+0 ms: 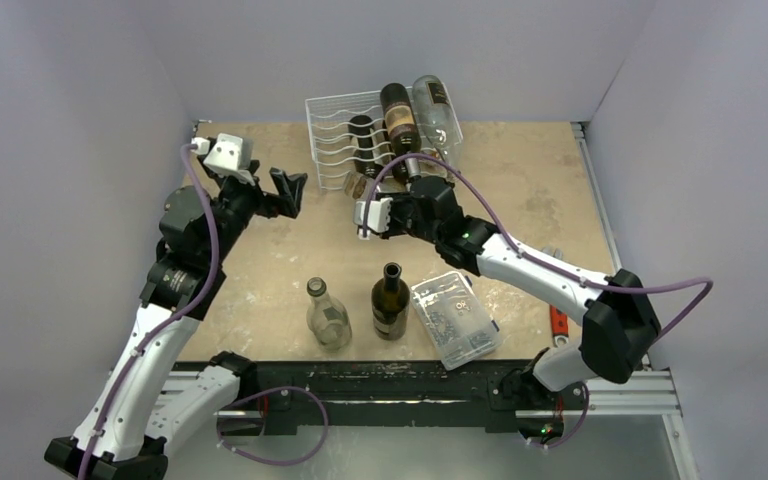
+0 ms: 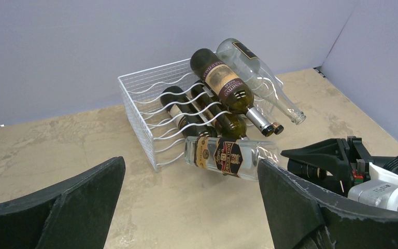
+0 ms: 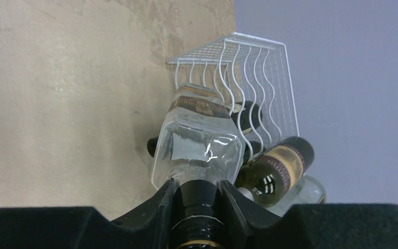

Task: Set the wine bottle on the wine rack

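Observation:
The white wire wine rack stands at the back of the table with at least four bottles lying in it: at least three dark ones and a clear one. A clear, square wine bottle with a black and gold label lies nearly level at the rack's lower front, its base by the wires. My right gripper is shut on its dark neck. My left gripper hangs open left of the rack, holding nothing.
Near the front edge stand a clear bottle and a dark bottle, both upright. A clear plastic box of small parts lies to their right, and a red tool by the right arm. Walls close in on three sides.

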Motion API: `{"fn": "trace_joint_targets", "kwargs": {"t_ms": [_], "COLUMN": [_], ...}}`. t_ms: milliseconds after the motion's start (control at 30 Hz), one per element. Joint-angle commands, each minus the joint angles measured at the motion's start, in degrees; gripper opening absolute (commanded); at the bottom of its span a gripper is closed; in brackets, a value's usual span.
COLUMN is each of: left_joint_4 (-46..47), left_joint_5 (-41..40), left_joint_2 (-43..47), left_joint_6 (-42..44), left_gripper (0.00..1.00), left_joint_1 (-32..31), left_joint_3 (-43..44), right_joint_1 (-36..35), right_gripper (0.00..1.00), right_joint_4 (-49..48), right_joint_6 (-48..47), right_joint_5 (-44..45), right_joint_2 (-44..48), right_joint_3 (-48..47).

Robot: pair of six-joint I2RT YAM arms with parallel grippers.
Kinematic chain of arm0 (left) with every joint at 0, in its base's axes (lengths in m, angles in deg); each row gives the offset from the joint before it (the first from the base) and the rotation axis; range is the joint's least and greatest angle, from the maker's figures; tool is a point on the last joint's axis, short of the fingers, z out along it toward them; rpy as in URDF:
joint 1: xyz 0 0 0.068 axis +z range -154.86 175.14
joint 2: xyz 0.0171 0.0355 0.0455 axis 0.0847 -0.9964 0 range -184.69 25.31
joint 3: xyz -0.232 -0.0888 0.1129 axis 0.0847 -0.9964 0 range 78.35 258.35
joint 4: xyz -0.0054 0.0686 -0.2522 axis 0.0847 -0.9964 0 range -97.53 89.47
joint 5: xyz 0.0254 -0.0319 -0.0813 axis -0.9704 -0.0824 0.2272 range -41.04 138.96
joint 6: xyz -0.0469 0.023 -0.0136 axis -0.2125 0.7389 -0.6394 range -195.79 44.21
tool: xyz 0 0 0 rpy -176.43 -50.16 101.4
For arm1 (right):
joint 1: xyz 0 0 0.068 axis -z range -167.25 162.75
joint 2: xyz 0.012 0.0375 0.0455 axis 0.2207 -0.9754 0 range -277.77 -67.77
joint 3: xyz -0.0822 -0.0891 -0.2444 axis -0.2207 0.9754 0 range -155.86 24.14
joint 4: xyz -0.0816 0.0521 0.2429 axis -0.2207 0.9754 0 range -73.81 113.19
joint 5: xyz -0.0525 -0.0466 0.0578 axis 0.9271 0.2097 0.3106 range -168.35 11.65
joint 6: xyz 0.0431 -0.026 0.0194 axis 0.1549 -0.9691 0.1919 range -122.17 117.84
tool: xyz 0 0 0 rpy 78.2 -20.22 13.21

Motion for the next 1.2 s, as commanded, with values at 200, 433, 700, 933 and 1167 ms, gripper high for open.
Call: {"fn": "trace_joint_targets", "kwargs": {"t_ms": [200,433,700,933,1167], "left_joint_4": [2.33,2.33,2.55,2.74,2.91], "left_joint_5": [1.36,1.88,4.0,5.52,6.77], "left_joint_2": [-0.08,0.0,-0.53,-1.44,-2.08], "left_joint_6": [-2.26,-2.83,-4.56,-5.91,-7.18], "left_gripper": [1.0,1.0,1.0,1.0,1.0], "left_joint_1": [1.32,1.97,3.29,3.95,4.23], "left_joint_3": [0.18,0.19,0.43,0.52,0.52], "right_joint_1": [-1.08,-1.08,-1.08,-1.08,-1.0], "right_gripper": [0.0,0.0,0.0,0.0,0.0], "right_joint_4": [-1.02,11.74,20.0,30.98,28.41], "right_joint_6": [39.35,52.81,54.67,52.37,48.94], "right_joint_5": [15.3,12.88,12.23,13.93,18.54], "right_joint_2": [-4.73,-8.51,-6.35,-8.75,-11.51], "right_joint_3": [-18.22,-21.26,-16.61,-14.98,-10.85]}}
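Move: The square clear bottle is already held by its neck in the right hand, its base pointing ahead and left. The wine rack's middle lies about 24 cm straight ahead of this hand and 10 cm lower. Its upper dark bottle is some 22 cm ahead and 2 cm right, its lower-left dark bottle 24 cm ahead and 6 cm left; a standing dark bottle is 14 cm back. From the left hand the rack is roughly 30 cm ahead, 20 cm right and 25 cm lower. The square bottle, still pinched by the neck, is first eased a couple of centimetres forward, left and up, then brought down about 10 cm while the right hand draws back and to its right, away from the rack's front. The wrist rolls strongly and turns clockwise early on, tipping the fingers down to some 45 degrees; they keep their hold. ##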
